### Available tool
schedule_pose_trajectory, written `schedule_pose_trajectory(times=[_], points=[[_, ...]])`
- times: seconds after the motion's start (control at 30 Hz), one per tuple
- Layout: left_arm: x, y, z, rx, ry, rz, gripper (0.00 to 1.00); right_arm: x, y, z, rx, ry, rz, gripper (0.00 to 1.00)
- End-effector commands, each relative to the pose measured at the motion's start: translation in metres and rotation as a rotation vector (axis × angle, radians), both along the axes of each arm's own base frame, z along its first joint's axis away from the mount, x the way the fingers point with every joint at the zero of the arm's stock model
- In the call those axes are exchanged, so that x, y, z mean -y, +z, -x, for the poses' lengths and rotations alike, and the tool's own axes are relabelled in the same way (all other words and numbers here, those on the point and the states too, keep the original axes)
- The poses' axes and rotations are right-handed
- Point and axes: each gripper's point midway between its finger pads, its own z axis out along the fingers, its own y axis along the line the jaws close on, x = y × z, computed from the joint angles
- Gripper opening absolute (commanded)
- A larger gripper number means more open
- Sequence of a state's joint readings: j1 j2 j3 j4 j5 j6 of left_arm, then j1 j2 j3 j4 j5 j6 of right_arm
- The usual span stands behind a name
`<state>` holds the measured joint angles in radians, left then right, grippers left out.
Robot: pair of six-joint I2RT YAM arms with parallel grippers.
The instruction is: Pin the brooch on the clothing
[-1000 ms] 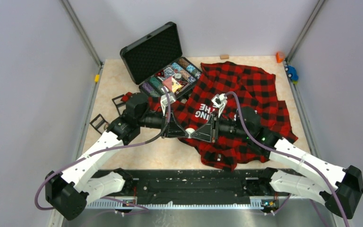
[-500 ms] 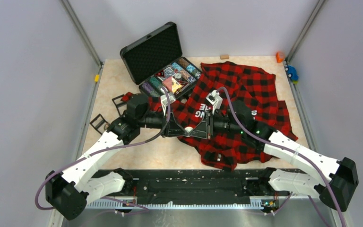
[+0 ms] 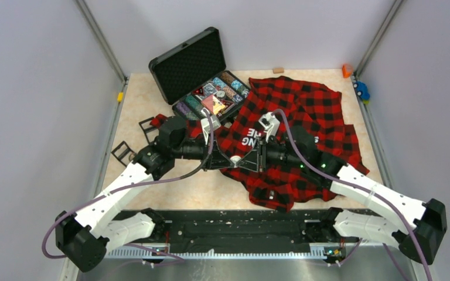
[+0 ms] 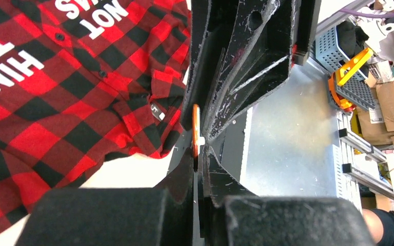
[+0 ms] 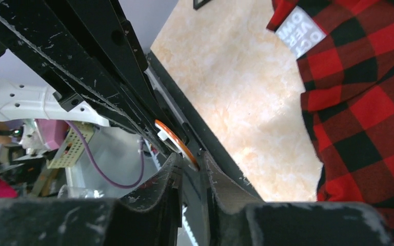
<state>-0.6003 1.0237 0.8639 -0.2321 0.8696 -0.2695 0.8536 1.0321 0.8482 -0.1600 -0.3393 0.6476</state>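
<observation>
The brooch (image 3: pixel 234 160) is a thin orange disc with a white backing, held in the air between both arms' tips. My left gripper (image 3: pixel 229 159) is shut on it; in the left wrist view the brooch (image 4: pixel 195 128) shows edge-on at the tips of this gripper (image 4: pixel 200 154). My right gripper (image 3: pixel 241 161) meets it from the right. In the right wrist view, the jaws of this gripper (image 5: pixel 191 160) stand slightly apart with the lower rim of the brooch (image 5: pixel 172 138) between them. The clothing (image 3: pixel 304 111), a red-and-black checked shirt (image 5: pixel 364 102) with white lettering (image 4: pixel 56 102), lies spread under and behind the grippers.
An open black case (image 3: pixel 190 64) of assorted brooches stands at the back left, touching the shirt. Two small black stands (image 3: pixel 122 152) sit left of the left arm. A wooden block (image 3: pixel 278 70), an orange toy (image 3: pixel 347 71) and a blue toy (image 3: pixel 361 91) lie along the far edges.
The right arm has barely moved, and its tips still meet the left gripper. Its jaws have since parted a little. The left arm has barely moved.
</observation>
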Motion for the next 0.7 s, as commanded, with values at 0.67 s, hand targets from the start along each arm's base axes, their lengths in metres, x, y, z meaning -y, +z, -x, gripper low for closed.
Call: schedule_pose_trajectory(times=[0.67], points=[[-0.021,-0.004,-0.066,-0.005,0.394,-0.071,0.00,0.075,-0.012,-0.050,0.259,-0.420,0.091,0.60]])
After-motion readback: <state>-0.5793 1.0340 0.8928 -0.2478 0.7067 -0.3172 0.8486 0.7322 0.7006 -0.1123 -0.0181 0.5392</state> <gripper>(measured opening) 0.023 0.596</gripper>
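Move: The left fingers still grip the brooch, whose middle is about 2 cm right and 1 cm ahead of them, and 3 cm left and 1 cm ahead of the right fingertips at its edge. The clothing's white THE/HING lettering is roughly 14 cm ahead, 10 cm right and 18 cm below the left hand, or 4 cm right of the right hand. The sleeve's white patch is 9 cm ahead and 11 cm left of the left hand; the small label is 7 cm back and 10 cm right of the right hand. Off to its right, about 6 cm in all, the right hand comes free of the brooch's edge as its fingers open wide; it first lifts some 5 cm, then sinks half of that while edging forward over the clothing, rolling and turning clockwise. The left hand keeps its pinch on the brooch, rises a centimetre or so, then swings it forward about 3 cm, turning slightly counter-clockwise. ##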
